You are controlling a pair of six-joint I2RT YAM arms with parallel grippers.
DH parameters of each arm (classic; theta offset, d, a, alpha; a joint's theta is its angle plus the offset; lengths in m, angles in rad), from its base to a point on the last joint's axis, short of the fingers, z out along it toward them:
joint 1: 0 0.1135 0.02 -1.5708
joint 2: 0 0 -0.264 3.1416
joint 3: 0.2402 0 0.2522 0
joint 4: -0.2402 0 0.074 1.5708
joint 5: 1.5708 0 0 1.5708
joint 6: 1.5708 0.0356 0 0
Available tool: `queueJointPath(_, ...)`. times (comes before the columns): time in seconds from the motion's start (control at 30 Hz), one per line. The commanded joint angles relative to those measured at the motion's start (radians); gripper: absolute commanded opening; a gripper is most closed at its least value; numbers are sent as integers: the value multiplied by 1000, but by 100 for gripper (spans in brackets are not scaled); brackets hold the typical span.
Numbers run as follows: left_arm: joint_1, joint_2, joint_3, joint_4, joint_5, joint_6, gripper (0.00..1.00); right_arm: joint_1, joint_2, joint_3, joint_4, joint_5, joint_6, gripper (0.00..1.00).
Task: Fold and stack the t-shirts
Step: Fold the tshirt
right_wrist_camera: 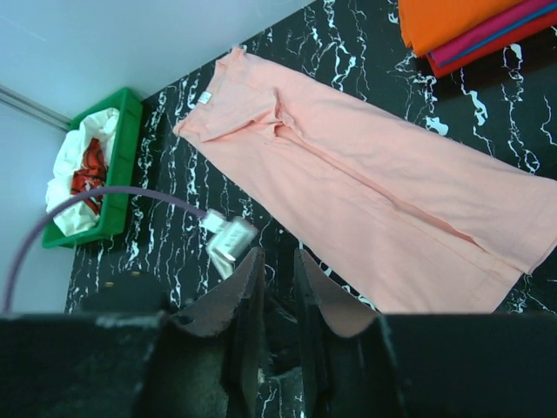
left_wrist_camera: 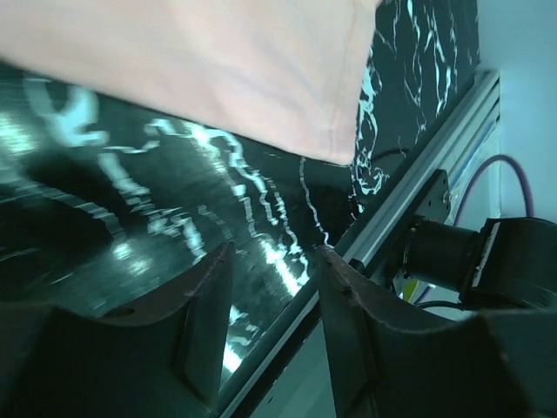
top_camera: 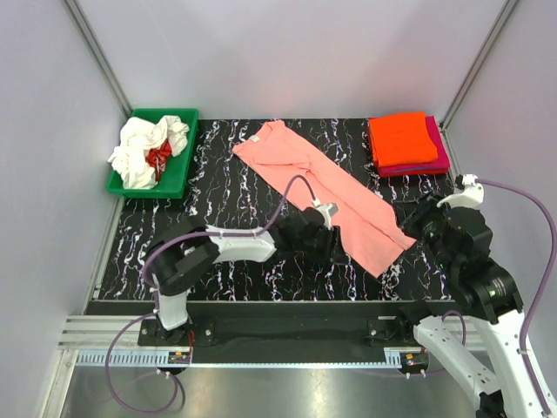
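Note:
A salmon-pink t-shirt, folded into a long strip, lies diagonally across the black marbled table. My left gripper is at the strip's near-left edge. In the left wrist view it stands open and empty, with the pink cloth just beyond its tips. My right gripper hovers by the strip's near-right end. Its jaws are a narrow gap apart with nothing between them, above the pink shirt. Folded orange, magenta and red t-shirts are stacked at the back right.
A green bin at the back left holds crumpled white and red shirts. The aluminium rail runs along the table's near edge. The left arm's cable arcs over the pink shirt's edge.

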State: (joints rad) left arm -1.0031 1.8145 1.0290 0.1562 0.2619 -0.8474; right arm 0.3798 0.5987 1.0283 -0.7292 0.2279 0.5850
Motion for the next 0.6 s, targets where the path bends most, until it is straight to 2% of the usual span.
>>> queueJointPath(0.0, -38, 73, 97, 108, -3, -27, 47, 4, -26, 35, -13, 37, 19, 27)
queueJointPath(0.1, -68, 130, 132, 115, 31, -99, 47, 4, -40, 33, -19, 36, 22, 27)
queueJointPath(0.3, -109, 187, 124, 163, -10, -237, 48, 5, -53, 33, -22, 37, 27, 27)
queueJointPath(0.47, -120, 249, 114, 288, -3, -453, 48, 4, -63, 30, -22, 37, 29, 27)
queueJointPath(0.57, -127, 261, 129, 237, -45, -512, 48, 4, -79, 35, -27, 47, 24, 27)
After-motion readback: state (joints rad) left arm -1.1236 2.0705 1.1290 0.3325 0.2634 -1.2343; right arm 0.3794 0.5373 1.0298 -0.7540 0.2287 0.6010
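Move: The t-shirt's near hem corner lies about 10 cm to the left hand's right, some 5 cm back and about 6 cm below it. The hem's other corner is roughly 21 cm to that hand's right and 5 cm ahead. The table's near edge runs about 13 cm straight back of the hand, a little below. From the right hand, the near hem corner is some 8 cm back, 1 cm left and about 28 cm down. The left hand sweeps on to the robot's right by about 7 cm while drawing back and sinking some 4 cm each, slowing as it brings its fingertips low over the bare table towards the t-shirt's near hem corner. The fingers, pointing rightward and down, stay about half open while the wrist rolls some 15 to 20 degrees, its forward side tipping down, and they end just short of the corner. ##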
